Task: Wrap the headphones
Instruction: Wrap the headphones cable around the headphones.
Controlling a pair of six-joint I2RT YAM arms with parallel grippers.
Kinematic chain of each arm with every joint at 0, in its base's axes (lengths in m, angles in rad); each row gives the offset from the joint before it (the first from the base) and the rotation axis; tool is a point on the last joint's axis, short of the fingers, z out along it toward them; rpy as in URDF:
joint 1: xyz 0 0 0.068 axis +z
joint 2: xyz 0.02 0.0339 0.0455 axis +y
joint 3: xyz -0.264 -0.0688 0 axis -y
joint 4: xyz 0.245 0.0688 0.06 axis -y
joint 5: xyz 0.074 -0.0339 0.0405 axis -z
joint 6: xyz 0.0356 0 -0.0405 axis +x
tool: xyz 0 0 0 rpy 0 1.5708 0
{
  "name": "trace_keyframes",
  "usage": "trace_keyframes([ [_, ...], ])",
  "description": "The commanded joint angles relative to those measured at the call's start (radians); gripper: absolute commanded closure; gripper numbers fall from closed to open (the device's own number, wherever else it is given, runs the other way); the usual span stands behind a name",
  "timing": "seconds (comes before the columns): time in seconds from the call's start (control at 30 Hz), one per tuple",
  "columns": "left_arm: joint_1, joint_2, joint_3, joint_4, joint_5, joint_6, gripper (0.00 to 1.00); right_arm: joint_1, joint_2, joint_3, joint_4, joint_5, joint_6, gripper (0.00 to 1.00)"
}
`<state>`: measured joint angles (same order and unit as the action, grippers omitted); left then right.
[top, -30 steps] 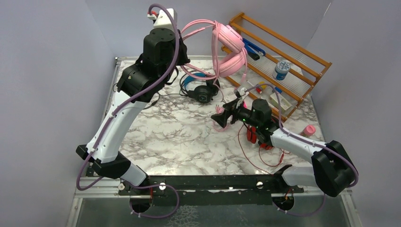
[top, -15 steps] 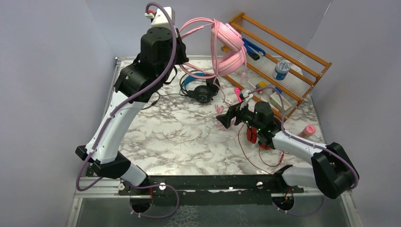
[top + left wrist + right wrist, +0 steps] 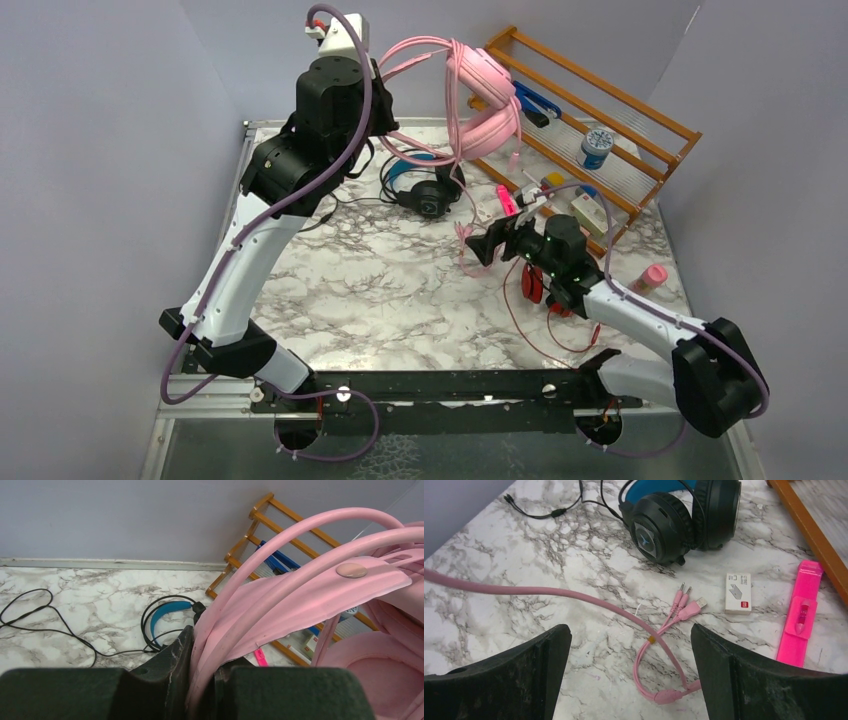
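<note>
My left gripper (image 3: 384, 92) is raised at the back and shut on the headband of the pink headphones (image 3: 487, 105). In the left wrist view the pink band (image 3: 300, 575) is pinched between the jaws of that gripper (image 3: 202, 680). Its pink cable (image 3: 574, 594) hangs down to the marble table, and the plugs (image 3: 686, 607) lie flat there. My right gripper (image 3: 480, 250) hovers open just above that cable end, with the looped cable between the fingers of this gripper (image 3: 631, 675). The black headphones with a blue band (image 3: 425, 190) lie behind. The red headphones (image 3: 533, 285) sit partly hidden under my right arm.
A wooden rack (image 3: 600, 110) leans at the back right with a blue-lidded jar (image 3: 596, 148) on it. A small white box (image 3: 738, 592) and a bright pink clip (image 3: 801, 615) lie near the plugs. A pink bottle (image 3: 654, 275) stands at the right. A black cable (image 3: 30, 615) trails left.
My right gripper has shifted a little to the right and back over the pink cable end. The left gripper still holds the pink headphones high, barely moved.
</note>
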<state>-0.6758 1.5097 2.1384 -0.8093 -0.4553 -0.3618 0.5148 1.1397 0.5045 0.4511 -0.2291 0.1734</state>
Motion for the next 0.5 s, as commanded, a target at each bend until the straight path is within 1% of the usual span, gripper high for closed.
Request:
trace_keyframes([
  [0.0,0.004,-0.051,0.057,0.093,0.038,-0.044,1.0,-0.006,0.095,0.014,0.072,0.007,-0.038,0.06],
  [0.13,0.005,-0.058,0.061,0.085,0.066,-0.057,1.0,-0.009,0.186,0.035,0.18,0.005,-0.061,0.07],
  [0.2,0.005,-0.067,0.066,0.088,0.1,-0.065,1.0,-0.02,0.238,0.051,0.23,-0.04,-0.056,0.12],
  [0.23,0.006,-0.071,0.069,0.09,0.121,-0.069,1.0,-0.026,0.268,0.059,0.256,-0.085,-0.052,0.2],
  [0.27,0.006,-0.078,0.067,0.093,0.143,-0.071,1.0,-0.029,0.301,0.073,0.276,-0.124,-0.046,0.32],
  [0.33,0.006,-0.095,0.049,0.107,0.218,-0.066,1.0,-0.032,0.359,0.116,0.268,-0.174,-0.034,0.45],
  [0.37,0.006,-0.107,0.034,0.117,0.252,-0.06,1.0,-0.033,0.379,0.134,0.258,-0.184,-0.025,0.54],
  [0.43,0.006,-0.127,0.002,0.129,0.341,-0.038,1.0,-0.043,0.385,0.144,0.244,-0.186,0.003,0.81],
  [0.47,0.006,-0.147,-0.024,0.138,0.39,-0.015,1.0,-0.058,0.375,0.134,0.246,-0.184,0.023,0.92],
])
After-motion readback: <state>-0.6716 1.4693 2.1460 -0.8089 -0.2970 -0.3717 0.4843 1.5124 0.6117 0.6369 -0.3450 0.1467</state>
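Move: The hanging stretch of pink cable lies about 4 cm ahead of the right hand, 3 cm left and 5 cm below. Under it the pink plugs rest on the table, some 3 cm ahead, 4 cm left and 11 cm down; the white box is about 9 cm ahead, 1 cm right, and the black headphones 11 cm ahead, 11 cm left. From the left hand, holding the pink headphones, that cable is roughly 12 cm back, 13 cm right and 35 cm below. Right hand dips 5 cm, then reaches forward-left, closing on the cable; left draws its held headphones back and up. ##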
